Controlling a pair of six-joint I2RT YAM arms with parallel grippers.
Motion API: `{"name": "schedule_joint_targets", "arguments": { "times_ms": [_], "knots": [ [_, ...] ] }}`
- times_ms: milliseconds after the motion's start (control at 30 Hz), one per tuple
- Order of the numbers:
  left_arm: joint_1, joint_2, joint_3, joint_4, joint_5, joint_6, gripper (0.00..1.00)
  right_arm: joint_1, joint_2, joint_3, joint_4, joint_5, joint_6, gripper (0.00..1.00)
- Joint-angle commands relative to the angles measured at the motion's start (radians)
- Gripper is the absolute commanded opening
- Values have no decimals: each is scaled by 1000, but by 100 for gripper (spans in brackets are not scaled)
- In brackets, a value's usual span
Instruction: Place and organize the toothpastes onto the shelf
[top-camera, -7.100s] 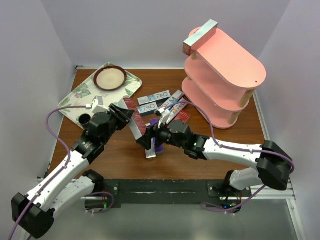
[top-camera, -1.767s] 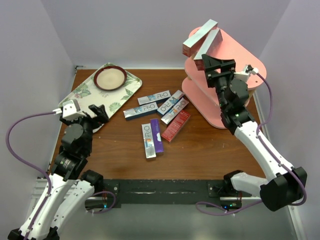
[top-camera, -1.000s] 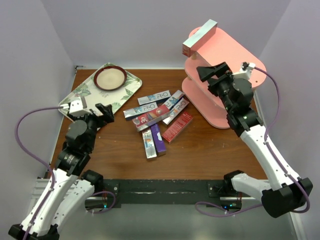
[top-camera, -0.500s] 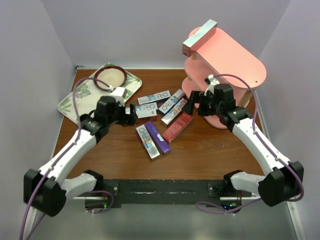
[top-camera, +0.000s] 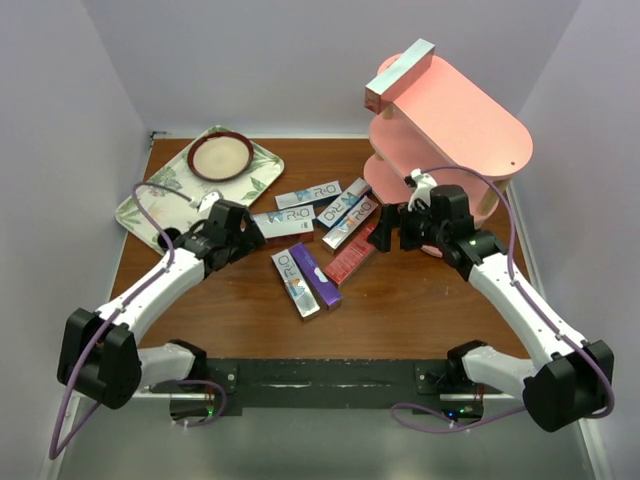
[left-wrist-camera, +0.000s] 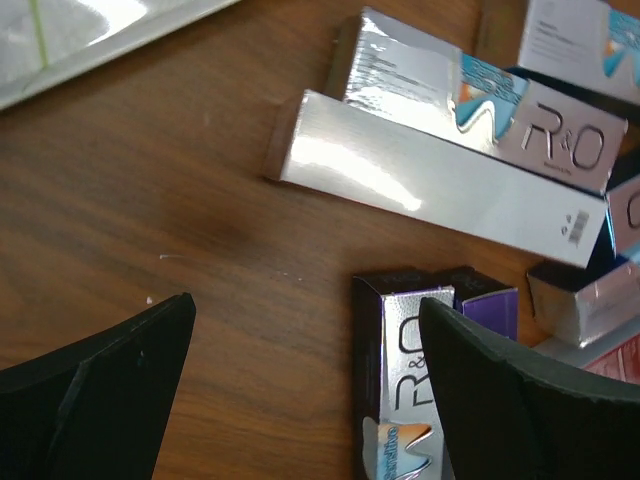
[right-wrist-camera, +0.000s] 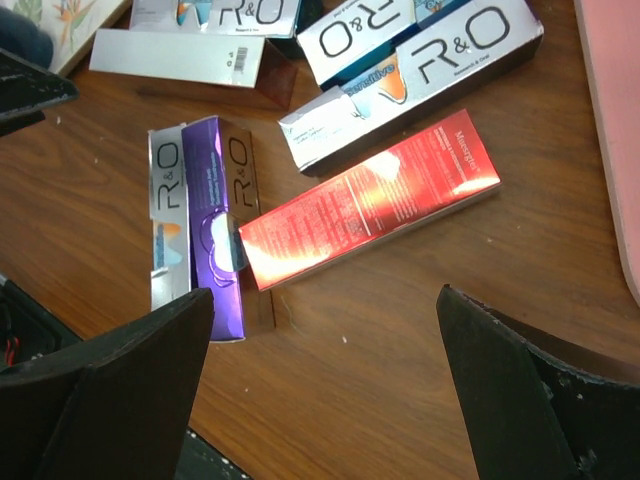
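Note:
The pink shelf (top-camera: 455, 135) stands at the back right with one silver toothpaste (top-camera: 400, 75) lying across its top board. Several toothpastes lie loose mid-table: silver ones (top-camera: 308, 194) (top-camera: 294, 282), a purple one (top-camera: 320, 277) and a red one (top-camera: 350, 262). My left gripper (top-camera: 247, 233) hangs open low over the wood, left of the pile. In the left wrist view it (left-wrist-camera: 305, 390) is empty, with a silver box (left-wrist-camera: 405, 400) by its right finger. My right gripper (top-camera: 385, 232) is open above the table, just right of the red box (right-wrist-camera: 370, 210), holding nothing (right-wrist-camera: 320, 390).
A leaf-patterned tray (top-camera: 150, 195) with a round bowl (top-camera: 220, 155) sits at the back left, a small dark cup (top-camera: 170, 238) on its near corner. The shelf's lowest board (right-wrist-camera: 615, 100) lies close to my right gripper. White walls enclose the table.
Both arms have come down from raised poses to the pile of boxes. In the last half second the left gripper drew slightly back left. Both jaws stayed open and empty.

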Motion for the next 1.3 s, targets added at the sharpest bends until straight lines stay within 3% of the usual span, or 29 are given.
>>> {"name": "schedule_joint_targets", "arguments": {
  "times_ms": [0, 200, 500, 700, 1067, 1267],
  "knots": [
    [-2, 55, 32, -13, -108, -346, 100, 8, -10, -32, 77, -60, -17, 98],
    [-2, 225, 153, -50, -82, -521, 100, 8, -56, -64, 100, -74, -18, 99],
    [-3, 434, 331, -123, -157, -624, 97, 7, -73, -96, 160, -146, 0, 98],
    [-3, 536, 418, -148, -166, -629, 89, 10, -69, -102, 178, -167, 6, 98],
    [-5, 560, 385, -134, -137, -604, 62, 10, -61, -107, 178, -172, 5, 99],
    [-5, 613, 403, -114, -117, -572, 64, 10, -61, -108, 178, -178, 2, 99]
  ]
}}
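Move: The toothpaste box lying silver side up has its middle about 8 cm ahead of the open left hand, 6 cm to its right and 7 cm below. An R&O box lies alongside it, some 4 cm farther out; the purple box is level with the left hand and about 12 cm to its right, with the near white box roughly 2 cm back and 8 cm right, all at table height. From the right hand, the silver-sided box lies about 8 cm ahead, 20 cm left and 16 cm down. The left hand reaches forward about 9 cm while sinking some 6 cm and easing slightly right, turning some 30 degrees counter-clockwise so that its open fingers come down astride the silver-sided box towards its left end, one of them between it and the R&O box behind. As it arrives the fingers close from wide open to a bit over half and pinch the box across its width, while the empty right hand shifts slightly left and back, still open. ##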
